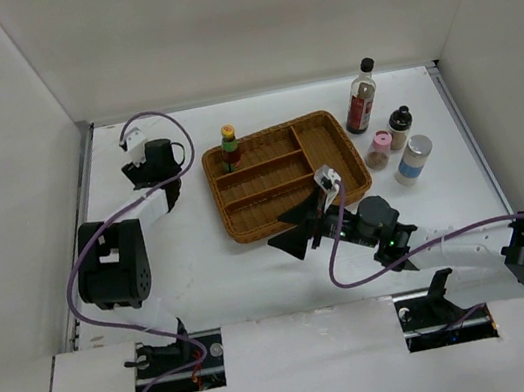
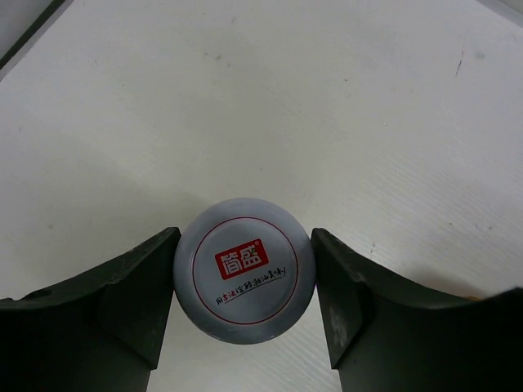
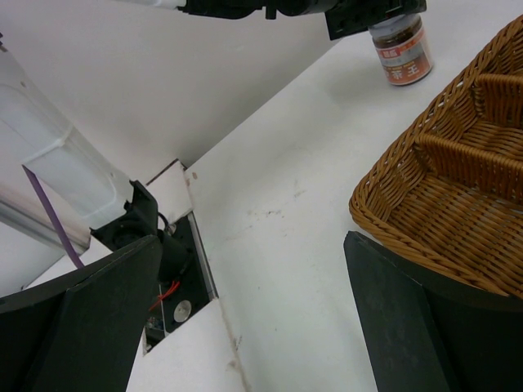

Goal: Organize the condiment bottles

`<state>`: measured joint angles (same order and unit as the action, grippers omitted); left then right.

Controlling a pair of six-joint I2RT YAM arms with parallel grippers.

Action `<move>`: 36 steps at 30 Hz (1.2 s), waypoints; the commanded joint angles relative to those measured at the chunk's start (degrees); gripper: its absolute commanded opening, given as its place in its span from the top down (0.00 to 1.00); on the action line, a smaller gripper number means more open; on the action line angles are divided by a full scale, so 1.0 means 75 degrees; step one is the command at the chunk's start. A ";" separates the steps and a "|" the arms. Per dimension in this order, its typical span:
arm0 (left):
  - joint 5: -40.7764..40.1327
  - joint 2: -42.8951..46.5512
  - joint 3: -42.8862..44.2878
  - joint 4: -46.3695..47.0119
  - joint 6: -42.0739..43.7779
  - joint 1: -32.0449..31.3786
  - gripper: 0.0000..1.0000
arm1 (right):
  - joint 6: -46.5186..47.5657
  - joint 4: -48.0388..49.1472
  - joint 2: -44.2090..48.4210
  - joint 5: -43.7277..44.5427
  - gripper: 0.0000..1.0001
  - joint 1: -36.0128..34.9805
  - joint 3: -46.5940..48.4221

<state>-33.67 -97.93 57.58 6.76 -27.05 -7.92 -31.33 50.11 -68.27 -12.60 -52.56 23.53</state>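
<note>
My left gripper (image 2: 244, 327) is shut on the white-lidded jar (image 2: 244, 271), with a finger pressed on each side of the lid. The jar hides under this gripper (image 1: 162, 163) in the top view. The right wrist view shows its brown body (image 3: 402, 53) upright, at or just above the table. The green-red bottle (image 1: 230, 148) stands in the back-left part of the wicker tray (image 1: 247, 227). The tall dark-sauce bottle (image 1: 360, 97), small black-capped bottle (image 1: 400, 126), pink-lidded shaker (image 1: 379, 150) and blue-label shaker (image 1: 414, 159) stand right of the tray. My right gripper (image 1: 288, 230) is open and empty at the tray's front edge.
The tray's corner (image 3: 458, 188) lies just left of my right gripper's fingers (image 3: 409, 327). White walls close in the table on the left, back and right. The left arm's base slot (image 3: 167, 286) is at the near edge.
</note>
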 commanded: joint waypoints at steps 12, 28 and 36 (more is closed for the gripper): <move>0.0060 0.4606 -0.2052 -0.0139 -0.0202 -0.1677 0.66 | -0.0018 0.0257 0.0009 0.0203 0.00 0.0076 0.0132; 0.0317 0.2734 -0.0061 0.0879 -0.0038 -0.3391 0.66 | -0.0029 0.0257 0.0126 0.0204 0.00 0.0088 0.0097; 0.0341 0.2148 -0.0236 0.1008 -0.0062 -0.3496 0.66 | -0.0029 0.0257 0.0115 0.0192 0.00 0.0123 0.0085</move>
<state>-30.85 -82.00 53.01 6.15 -27.55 -33.52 -31.35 50.11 -68.27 -11.86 -52.07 23.53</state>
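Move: Roughly 21 cm to the right and 6 cm back of the left hand, and a few centimetres lower, lies the left end of the basket's middle row, the place for the small jar that this hand already grips. The yellow-capped bottle stands in the row beyond, about 20 cm right, 1 cm ahead and slightly higher; the basket's middle is some 33 cm right and 5 cm back. From the right hand the place is about 21 cm ahead, 7 cm left and 16 cm below. Drawing back some 10 cm, low at first, the left hand lifts the jar clear of the table and swings it to the right across the basket's left rim, nearly 20 cm in all. It then eases about 4 cm forward and sinks a little behind the bottle, having turned some 30 degrees clockwise with the fingers pointing less steeply down and the grip kept. ##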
